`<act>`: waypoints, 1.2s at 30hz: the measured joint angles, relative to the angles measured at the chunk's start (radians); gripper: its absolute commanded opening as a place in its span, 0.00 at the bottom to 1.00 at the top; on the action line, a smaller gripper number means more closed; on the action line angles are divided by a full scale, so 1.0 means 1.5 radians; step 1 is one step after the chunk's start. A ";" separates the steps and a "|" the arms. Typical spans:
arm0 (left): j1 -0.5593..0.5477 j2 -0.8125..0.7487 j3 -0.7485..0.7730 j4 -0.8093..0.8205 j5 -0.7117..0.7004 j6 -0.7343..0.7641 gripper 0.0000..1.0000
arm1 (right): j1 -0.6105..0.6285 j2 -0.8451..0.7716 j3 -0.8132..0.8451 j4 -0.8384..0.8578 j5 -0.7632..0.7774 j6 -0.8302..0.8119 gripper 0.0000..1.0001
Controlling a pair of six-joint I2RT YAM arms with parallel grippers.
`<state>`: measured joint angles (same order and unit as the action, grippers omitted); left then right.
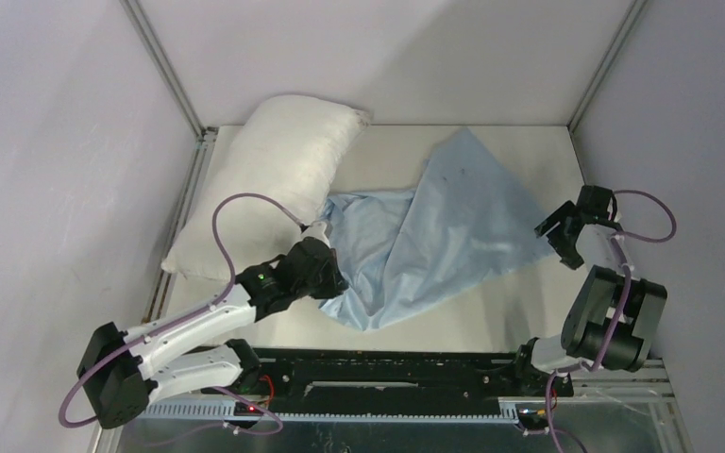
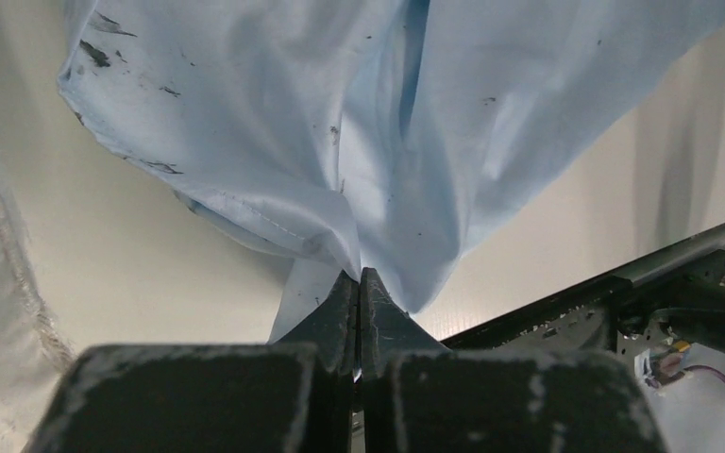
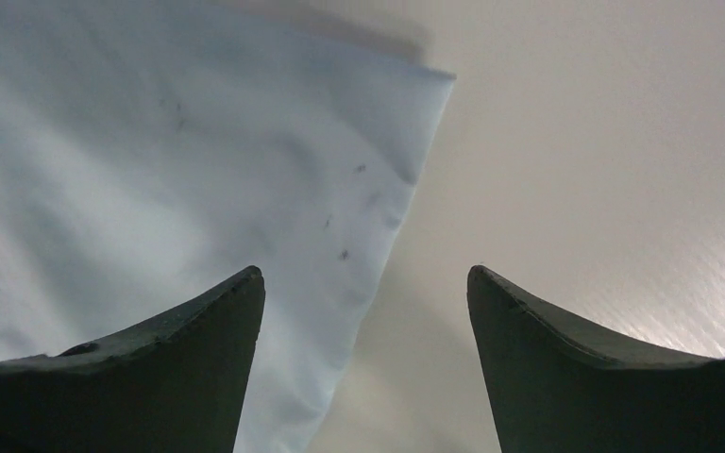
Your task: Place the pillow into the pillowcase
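Observation:
The white pillow lies along the left wall of the table, its edge showing in the left wrist view. The light blue pillowcase is spread, crumpled, over the table's middle. My left gripper is shut on the pillowcase at its near-left edge, the cloth bunching out from between the tips. My right gripper hovers open just off the pillowcase's right edge. Nothing sits between its fingers, and the cloth's border lies below them.
Grey walls with metal corner posts close in the table on three sides. A black rail runs along the near edge between the arm bases; it also shows in the left wrist view. Bare white tabletop lies near the right arm.

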<state>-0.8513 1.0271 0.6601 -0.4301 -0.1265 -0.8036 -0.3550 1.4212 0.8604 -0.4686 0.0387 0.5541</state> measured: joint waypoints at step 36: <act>0.028 -0.010 0.019 -0.079 0.018 0.071 0.00 | -0.019 0.127 0.174 -0.073 0.105 0.050 0.00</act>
<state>-0.8089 1.0122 0.6891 -0.5491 -0.0994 -0.6968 -0.3828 1.6123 1.1213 -0.5789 0.1955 0.6296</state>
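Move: The pillowcase's right corner lies flat about 6 cm ahead of my open right hand, 2 cm to its right and 5 cm below; the case's far corner is some 29 cm ahead and 20 cm to the left. From my left hand, still shut on the near-left edge of the case, that right corner is roughly 17 cm ahead and 49 cm to the right, 9 cm lower, and the pillow's middle about 22 cm ahead and 17 cm left. I lower my right hand about 5 cm while easing right, then slide it low and forward some 4 cm over the pillowcase's right corner and shut the fingers on it, pinching the cloth. At once I draw it back, rightward and up about 6 cm. My left hand keeps its pinch on the near-left edge, shifting a couple of centimetres left. ##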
